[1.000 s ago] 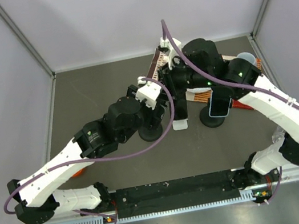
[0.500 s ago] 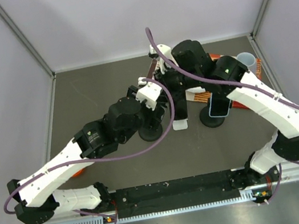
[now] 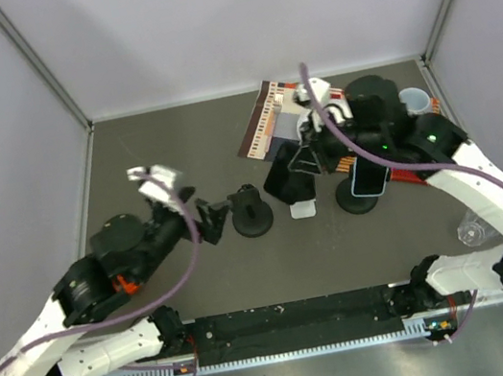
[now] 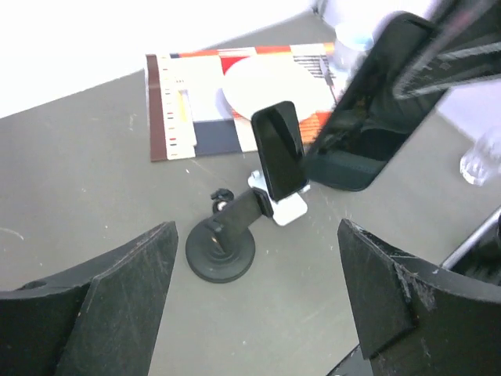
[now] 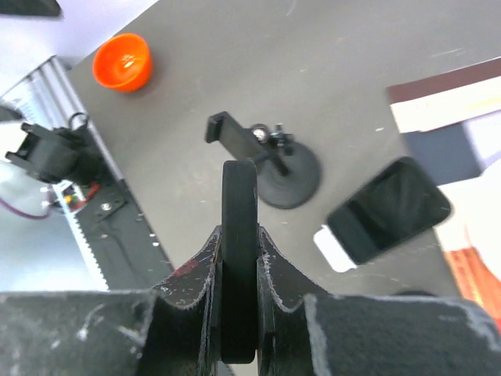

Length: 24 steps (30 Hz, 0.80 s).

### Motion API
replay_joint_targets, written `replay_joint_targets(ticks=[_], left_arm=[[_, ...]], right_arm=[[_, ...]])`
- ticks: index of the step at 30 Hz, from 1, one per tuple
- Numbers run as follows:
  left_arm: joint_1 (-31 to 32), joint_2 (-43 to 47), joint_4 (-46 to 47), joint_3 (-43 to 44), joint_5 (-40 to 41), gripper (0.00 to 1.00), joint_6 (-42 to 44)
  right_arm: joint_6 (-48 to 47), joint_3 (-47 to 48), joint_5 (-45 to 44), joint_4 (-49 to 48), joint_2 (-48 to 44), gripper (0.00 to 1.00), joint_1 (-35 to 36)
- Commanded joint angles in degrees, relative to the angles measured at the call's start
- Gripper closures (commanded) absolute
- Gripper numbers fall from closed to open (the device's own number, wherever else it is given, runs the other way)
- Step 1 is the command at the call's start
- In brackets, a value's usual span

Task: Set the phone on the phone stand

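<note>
My right gripper (image 5: 239,235) is shut on a black phone (image 5: 239,188), seen edge-on between its fingers. In the left wrist view this phone (image 4: 368,117) hangs tilted at upper right, above the table. The small white phone stand (image 3: 302,209) sits mid-table with a second black phone (image 4: 278,149) leaning on its back plate; the right wrist view shows that phone (image 5: 387,207) and the stand's lip (image 5: 333,244). From above, the right gripper (image 3: 308,160) hovers just behind the stand. My left gripper (image 3: 210,219) is open and empty, left of the white stand; its fingers (image 4: 117,298) frame the black pole mount.
A black pole mount with a round base (image 3: 251,215) stands between the left gripper and the white stand. Another phone on a black base (image 3: 369,177) is right of the stand. A striped placemat (image 3: 264,122), a pale cup (image 3: 416,100), a clear cup (image 3: 474,232) and an orange bowl (image 5: 121,61) lie around.
The left arm has pulled back to the left, away from the stand, its jaws wider. The right gripper has closed on the phone and shifted right.
</note>
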State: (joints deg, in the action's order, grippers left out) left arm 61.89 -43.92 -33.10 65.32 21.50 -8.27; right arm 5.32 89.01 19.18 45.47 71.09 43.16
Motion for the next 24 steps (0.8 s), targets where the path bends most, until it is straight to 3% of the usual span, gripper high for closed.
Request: replay_joint_targets(ticks=[1,3,5,8,10,13,18,24], left_arm=[[-1.9,0.7,-6.7,-0.1,5.0,0.13,-10.5],[-4.7,-1.2,-7.9,-0.4,1.6,0.15,-14.6],[-8.2,-3.3,-10.1,-0.5,-0.1,0.23,-17.5],[-14.1,-8.0,-13.0,-1.2,-3.0,0.34,-21.9],[-16.0,-8.9,-12.3,-1.7,-2.6,0.35,-23.1],[-16.8,-7.8,-8.2,-3.2,-1.9,0.33,-23.6],[-17.5,-9.5,-11.5,-5.0,-1.4,0.31,-29.0],[-17.5,-8.5,-7.8,-10.5,-3.3,0.50,-33.7]], right_arm=[[-8.1,-1.8,-1.9,-6.0,-9.7,1.00,-1.3],[-9.4,-3.0,-1.8,-6.0,-11.8,1.00,-1.3],[-11.2,-3.8,4.2,-6.0,-12.8,1.00,-1.3],[-10.9,-4.5,6.2,-6.1,-13.0,1.00,-1.3],[-10.6,-6.4,6.1,-7.4,-12.9,1.00,-1.3],[-9.4,-9.5,5.8,-11.5,-12.5,1.00,-1.4],[-5.7,-8.4,6.7,-15.2,-10.0,1.00,-1.2],[-2.7,-7.9,1.0,-14.9,-9.8,1.00,-1.3]])
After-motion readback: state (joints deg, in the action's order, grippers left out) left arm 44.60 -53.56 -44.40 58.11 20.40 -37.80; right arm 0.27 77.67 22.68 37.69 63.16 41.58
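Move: The black phone stand, still empty, stands about 10 cm ahead and 7 cm to the right of the open left hand, its middle some 26 cm below. From the right hand, which already holds the phone, that stand is about 8 cm ahead, 11 cm left and 26 cm lower. The white stand with its phone lies roughly 10 cm ahead of the right hand and 3 cm right; the stand with the blue phone is 10 cm ahead and 17 cm right. Down some 13 cm, mostly, goes the left hand, after a quick sidestep left away from the held phone; it also slides about 4 cm forward, tips its fingers downward and turns counter-clockwise about 30 degrees, half closing empty beside the black stand. The right hand, keeping its pinch on the phone, swings right, back and up about 4 cm each, then returns almost to its start. ##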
